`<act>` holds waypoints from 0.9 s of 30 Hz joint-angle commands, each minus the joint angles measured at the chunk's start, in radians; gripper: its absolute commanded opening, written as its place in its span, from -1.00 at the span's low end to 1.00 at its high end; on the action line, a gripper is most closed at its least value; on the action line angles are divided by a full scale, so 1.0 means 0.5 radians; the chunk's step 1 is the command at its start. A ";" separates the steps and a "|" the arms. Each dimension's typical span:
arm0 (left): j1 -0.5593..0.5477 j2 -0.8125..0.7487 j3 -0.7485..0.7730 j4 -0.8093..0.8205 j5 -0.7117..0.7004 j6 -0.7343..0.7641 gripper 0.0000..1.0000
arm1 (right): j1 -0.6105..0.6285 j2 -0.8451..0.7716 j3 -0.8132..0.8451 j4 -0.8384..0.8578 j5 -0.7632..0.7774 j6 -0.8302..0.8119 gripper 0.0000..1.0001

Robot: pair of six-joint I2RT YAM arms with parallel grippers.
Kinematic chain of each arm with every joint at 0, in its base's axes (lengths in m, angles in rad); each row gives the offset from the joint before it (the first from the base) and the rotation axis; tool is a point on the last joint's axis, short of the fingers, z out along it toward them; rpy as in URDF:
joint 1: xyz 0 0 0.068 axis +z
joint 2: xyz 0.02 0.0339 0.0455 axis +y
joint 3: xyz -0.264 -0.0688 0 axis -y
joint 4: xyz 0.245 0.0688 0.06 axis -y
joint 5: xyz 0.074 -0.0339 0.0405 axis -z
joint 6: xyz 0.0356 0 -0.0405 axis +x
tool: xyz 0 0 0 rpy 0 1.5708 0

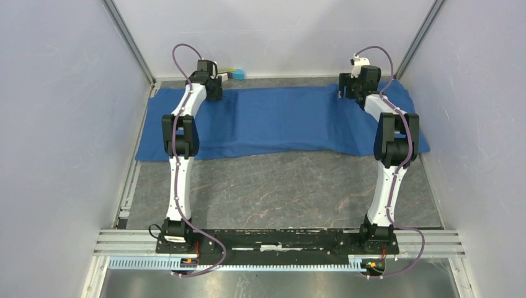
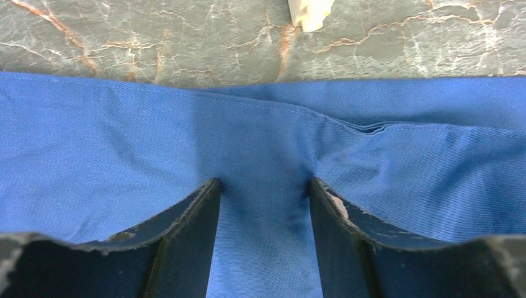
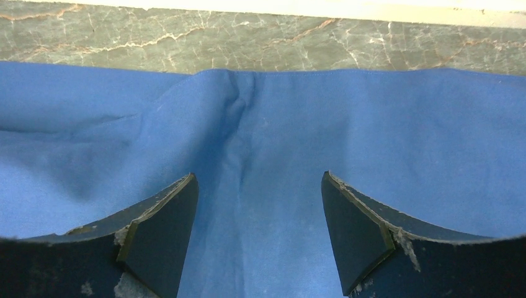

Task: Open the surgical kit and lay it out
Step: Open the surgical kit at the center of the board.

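The surgical kit shows only as its blue cloth wrap, spread flat in a long strip across the far half of the table. My left gripper stands over the cloth's far left part. In the left wrist view it is open, both fingertips pressed into the cloth, with a puckered ridge of fabric between them. My right gripper is at the far right part. It is open wider, tips above the cloth, and a soft crease runs up between them.
Marble tabletop lies bare between the cloth and the arm bases. A small teal and yellow object sits by the back wall behind the left gripper. A pale scrap lies on the marble past the cloth's hem. Side walls stand close.
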 commanded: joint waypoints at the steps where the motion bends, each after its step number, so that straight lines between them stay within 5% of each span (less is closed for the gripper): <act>1: -0.007 -0.036 -0.081 0.020 0.010 0.005 0.14 | 0.006 -0.022 -0.044 0.033 -0.032 -0.010 0.59; 4: -0.005 -0.079 -0.102 0.080 -0.027 0.024 -0.02 | 0.006 -0.027 -0.064 0.033 -0.040 -0.027 0.59; 11: 0.000 -0.153 -0.152 0.196 -0.009 0.039 -0.95 | 0.006 -0.024 -0.069 0.024 -0.047 -0.044 0.59; 17: 0.002 -0.246 -0.200 0.261 0.077 0.064 -0.95 | 0.006 -0.039 -0.086 0.024 -0.055 -0.060 0.59; 27: 0.003 -0.858 -0.920 0.739 0.512 0.193 -0.95 | 0.004 -0.142 -0.191 0.060 -0.068 -0.113 0.59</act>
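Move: The left hand's pads stand around the upper layer of the surgical kit's blue cloth, about 1 cm below the hand point. Its far hem runs some 4 cm ahead. The white block stands roughly 10 cm ahead and 3 cm to the right, the blue block about 12 cm ahead and 9 cm right. The right hand hovers some 6 cm above the cloth, with the right-hand crease about 3 cm ahead and 1 cm left. Staying nearly in place, the left fingers close from about two-thirds open and pinch the cloth's upper layer; then the hand rises about 4 cm, easing back and slightly right and turning about 5 degrees clockwise. Meanwhile the right hand, fingers still open, sinks some 3 cm towards the cloth near the crease, drawing back 2 cm. ##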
